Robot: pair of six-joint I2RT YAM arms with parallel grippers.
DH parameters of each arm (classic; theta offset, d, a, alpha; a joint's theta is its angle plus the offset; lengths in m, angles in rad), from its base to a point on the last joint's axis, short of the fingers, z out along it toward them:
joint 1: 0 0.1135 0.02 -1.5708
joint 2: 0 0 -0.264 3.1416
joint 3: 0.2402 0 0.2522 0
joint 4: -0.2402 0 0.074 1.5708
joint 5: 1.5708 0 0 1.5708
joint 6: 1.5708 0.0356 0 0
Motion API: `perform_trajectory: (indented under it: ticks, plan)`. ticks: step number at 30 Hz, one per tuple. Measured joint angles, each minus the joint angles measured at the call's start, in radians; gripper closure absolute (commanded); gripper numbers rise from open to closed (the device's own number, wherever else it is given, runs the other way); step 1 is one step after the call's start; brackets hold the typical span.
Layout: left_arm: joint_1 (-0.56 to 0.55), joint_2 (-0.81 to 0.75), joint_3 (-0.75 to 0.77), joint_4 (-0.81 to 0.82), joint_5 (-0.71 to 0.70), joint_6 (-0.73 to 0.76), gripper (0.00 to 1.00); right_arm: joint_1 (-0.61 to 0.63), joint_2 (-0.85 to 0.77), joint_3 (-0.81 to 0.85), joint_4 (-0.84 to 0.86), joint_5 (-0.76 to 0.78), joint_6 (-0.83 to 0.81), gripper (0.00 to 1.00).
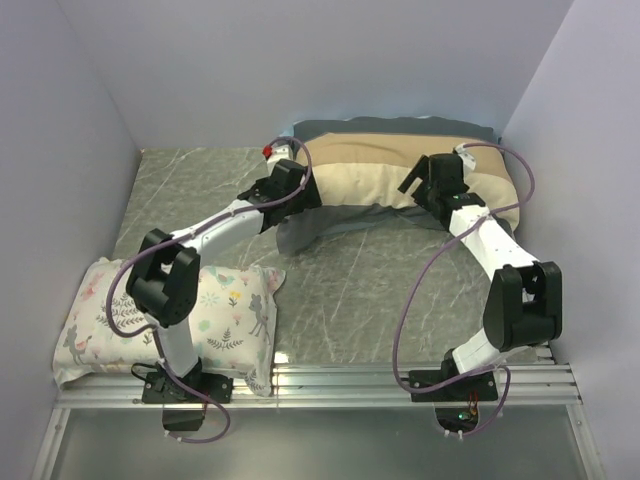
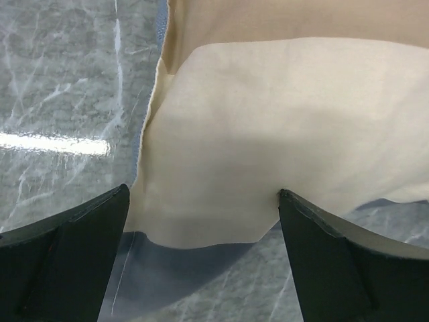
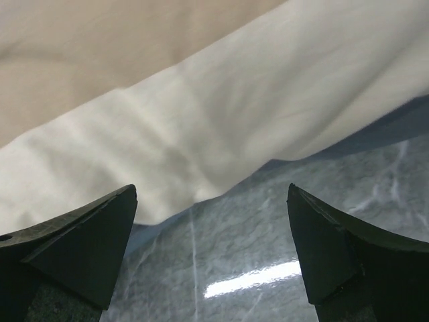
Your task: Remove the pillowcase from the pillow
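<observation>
The pillowcase (image 1: 380,165) lies plump along the back wall, its tan and cream bands facing up and a slate-blue edge spilling forward at its left end. The pillow is hidden inside it. My left gripper (image 1: 308,196) hovers at that left end, open. In the left wrist view the left gripper (image 2: 202,191) has the cream band of the pillowcase (image 2: 268,121) and a blue flap between its spread fingers, nothing pinched. My right gripper (image 1: 418,186) is over the front edge further right, also open. In the right wrist view the right gripper (image 3: 212,188) frames bare table below the cream pillowcase (image 3: 201,100).
A white pillow printed with flowers and deer (image 1: 170,320) lies at the near left beside the left arm's base. The grey marbled table (image 1: 380,290) is closed in by pale walls on three sides. A metal rail (image 1: 340,385) runs along the front edge.
</observation>
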Motion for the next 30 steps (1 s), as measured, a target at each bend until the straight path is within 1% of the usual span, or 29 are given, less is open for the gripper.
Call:
perform_trajectory:
  ticks: [5,9,12,13,14,16,17,18,19,20,21,26,30]
  plan:
    - [0.029,0.048,0.027,0.002,0.046,0.026,0.01,-0.024,0.001,-0.014,0.013,0.039,0.021,0.0]
    - [0.048,0.078,0.034,0.026,0.084,0.031,0.01,-0.026,0.004,-0.099,0.082,0.066,0.037,0.0]
    - [0.052,0.101,0.034,0.037,0.102,0.031,0.01,-0.026,0.055,-0.126,0.137,0.077,0.04,0.0]
    - [0.052,0.109,0.037,0.037,0.108,0.031,0.03,-0.026,0.083,-0.128,0.174,0.077,0.04,0.01]
    - [0.052,0.117,0.043,0.035,0.11,0.031,0.14,-0.026,0.11,-0.13,0.211,0.076,0.04,0.04]
    - [0.053,0.14,0.068,0.022,0.118,0.029,0.31,-0.028,0.146,-0.14,0.275,0.073,0.036,0.16]
    - [0.053,0.147,0.079,0.018,0.12,0.03,0.53,-0.028,0.158,-0.144,0.301,0.071,0.035,0.26]
    - [0.053,0.151,0.087,0.016,0.122,0.027,0.64,-0.027,0.163,-0.146,0.32,0.068,0.031,0.56]
    - [0.053,0.151,0.09,0.015,0.123,0.033,0.75,-0.027,0.164,-0.149,0.342,0.061,0.023,0.75]
    - [0.052,0.15,0.093,0.013,0.123,0.039,0.96,-0.025,0.161,-0.149,0.361,0.052,0.024,0.92]
    - [0.052,0.15,0.1,0.013,0.123,0.037,1.0,-0.022,0.158,-0.148,0.377,0.048,0.023,1.0]
    - [0.052,0.115,0.107,-0.009,0.116,0.051,1.0,-0.019,0.118,-0.129,0.352,0.045,0.005,1.0]
    - [0.051,0.005,0.107,-0.056,0.116,0.051,1.0,-0.012,-0.008,-0.129,0.261,0.032,-0.013,1.0]
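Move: Just ahead of and below both open hands lies the cream near edge of the pillowcase: its left-hand part about 3 cm ahead of the left hand, 1 cm to its right and 4 cm lower; its middle part about 3 cm ahead of the right hand, 2 cm to its right and 7 cm lower. A gray-blue flap lies some 7 cm back and 2 cm right of the left hand. The tan panel is centred roughly 10 cm ahead and 2 cm left of the right hand. Reaching down and slightly forward onto the cream cloth, both hands sink, the left about 4 cm and the right about 7 cm with a small shift to its right, and close fully, pinching the cloth's near edge. With it gripped, both rise some 7 cm and draw back a little towards the bases. ##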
